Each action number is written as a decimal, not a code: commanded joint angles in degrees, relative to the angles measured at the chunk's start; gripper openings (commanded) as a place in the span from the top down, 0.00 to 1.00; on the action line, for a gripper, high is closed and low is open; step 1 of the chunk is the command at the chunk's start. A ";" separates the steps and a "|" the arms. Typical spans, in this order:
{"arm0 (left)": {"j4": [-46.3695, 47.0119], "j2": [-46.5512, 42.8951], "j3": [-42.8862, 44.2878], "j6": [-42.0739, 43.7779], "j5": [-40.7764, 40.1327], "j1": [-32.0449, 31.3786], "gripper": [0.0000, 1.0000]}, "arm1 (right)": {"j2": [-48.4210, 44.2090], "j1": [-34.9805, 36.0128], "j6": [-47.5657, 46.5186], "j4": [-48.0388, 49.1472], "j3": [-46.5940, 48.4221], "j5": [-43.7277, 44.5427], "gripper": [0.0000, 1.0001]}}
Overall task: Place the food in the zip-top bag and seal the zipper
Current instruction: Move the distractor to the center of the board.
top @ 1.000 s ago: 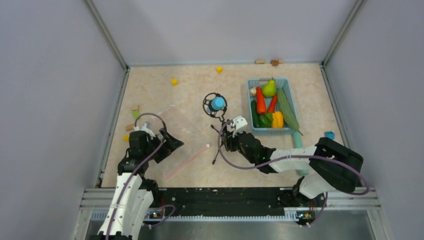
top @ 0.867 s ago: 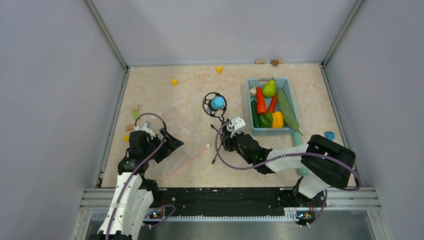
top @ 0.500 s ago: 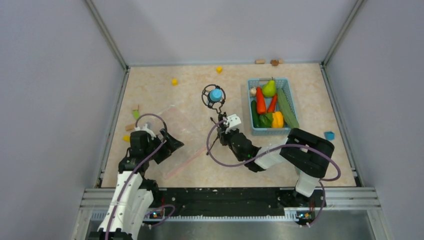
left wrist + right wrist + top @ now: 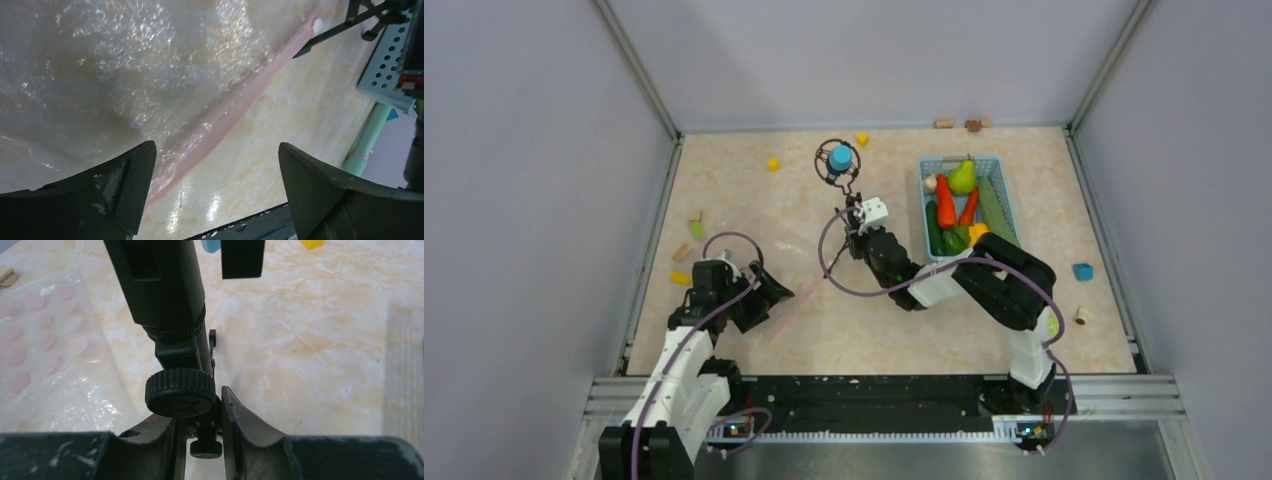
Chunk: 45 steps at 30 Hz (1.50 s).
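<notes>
The zip-top bag (image 4: 759, 245) lies flat and clear on the left of the table, its pink zipper (image 4: 799, 308) running diagonally. My left gripper (image 4: 776, 296) hovers open over the zipper (image 4: 235, 100), touching nothing. The food sits in a light blue basket (image 4: 999, 262): a green pear (image 4: 962, 178), a carrot (image 4: 945, 200), a cucumber (image 4: 996, 205) and a yellow pepper (image 4: 977, 232). My right gripper (image 4: 856, 228) is shut on the stem of a black tripod stand (image 4: 172, 315), whose ring with a blue ball (image 4: 839, 160) points toward the back. The right gripper (image 4: 200, 405) pinches just below a knurled knob.
Yellow cubes (image 4: 773, 163) (image 4: 862, 139) lie at the back, small blocks (image 4: 681, 278) by the left wall, corks (image 4: 944, 123) on the back edge. A blue cube (image 4: 1081, 271) sits right of the basket. A teal cylinder (image 4: 367, 142) lies beside the basket (image 4: 387, 70).
The right jaws closed on the black stand and carried it toward the back and left. The right arm swung across in front of the basket. The left gripper shifted slightly nearer, still open.
</notes>
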 commanded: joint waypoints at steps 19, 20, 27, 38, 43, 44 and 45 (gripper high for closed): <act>11.00 8.67 -2.25 1.41 8.17 0.03 0.03 | 13.18 -9.14 14.47 -34.68 27.83 -4.57 0.67; 10.76 8.17 -2.25 1.31 8.77 -0.01 0.03 | 13.23 -8.96 14.44 -34.54 27.70 -4.00 0.66; 3.08 1.97 1.45 0.94 2.07 -0.03 0.03 | 10.42 -7.31 10.20 -31.16 24.34 -1.24 0.56; -0.72 3.63 8.78 1.11 -9.67 -6.10 0.03 | 0.83 -5.86 3.92 -29.21 17.68 -5.03 0.30; -1.68 11.53 12.75 0.75 -22.92 -18.44 0.03 | -7.15 -5.82 5.23 -33.27 15.21 -8.78 0.01; -2.42 13.64 13.88 0.82 -25.78 -20.23 0.03 | -9.09 -5.74 5.42 -34.92 14.84 -8.69 0.01; -3.18 15.66 15.07 1.36 -28.01 -21.26 0.03 | -11.18 -5.73 5.64 -36.13 14.00 -8.46 0.01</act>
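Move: The stand with the blue ball is already pinched by its column between the right fingers, its middle about 1 cm ahead of that hand and 3 cm higher. From the right hand, the yellow cube lies some 28 cm ahead and 3 cm right, the vegetable basket 6 cm ahead and 30 cm right, and the bag's white slider 9 cm back and 7 cm left. From the left hand, the stand is roughly 17 cm ahead and 18 cm right. Keep the right grip on the stand's column and push it forward about 10 cm, slightly left, towards the yellow cube, tipping the fingers down some 10 degrees. Then open wide, let go and draw the hand back about 6 cm, a little to the right and down. Hover the open left gripper over the bag, dipping, rising and sinking again while it rolls left side up. ##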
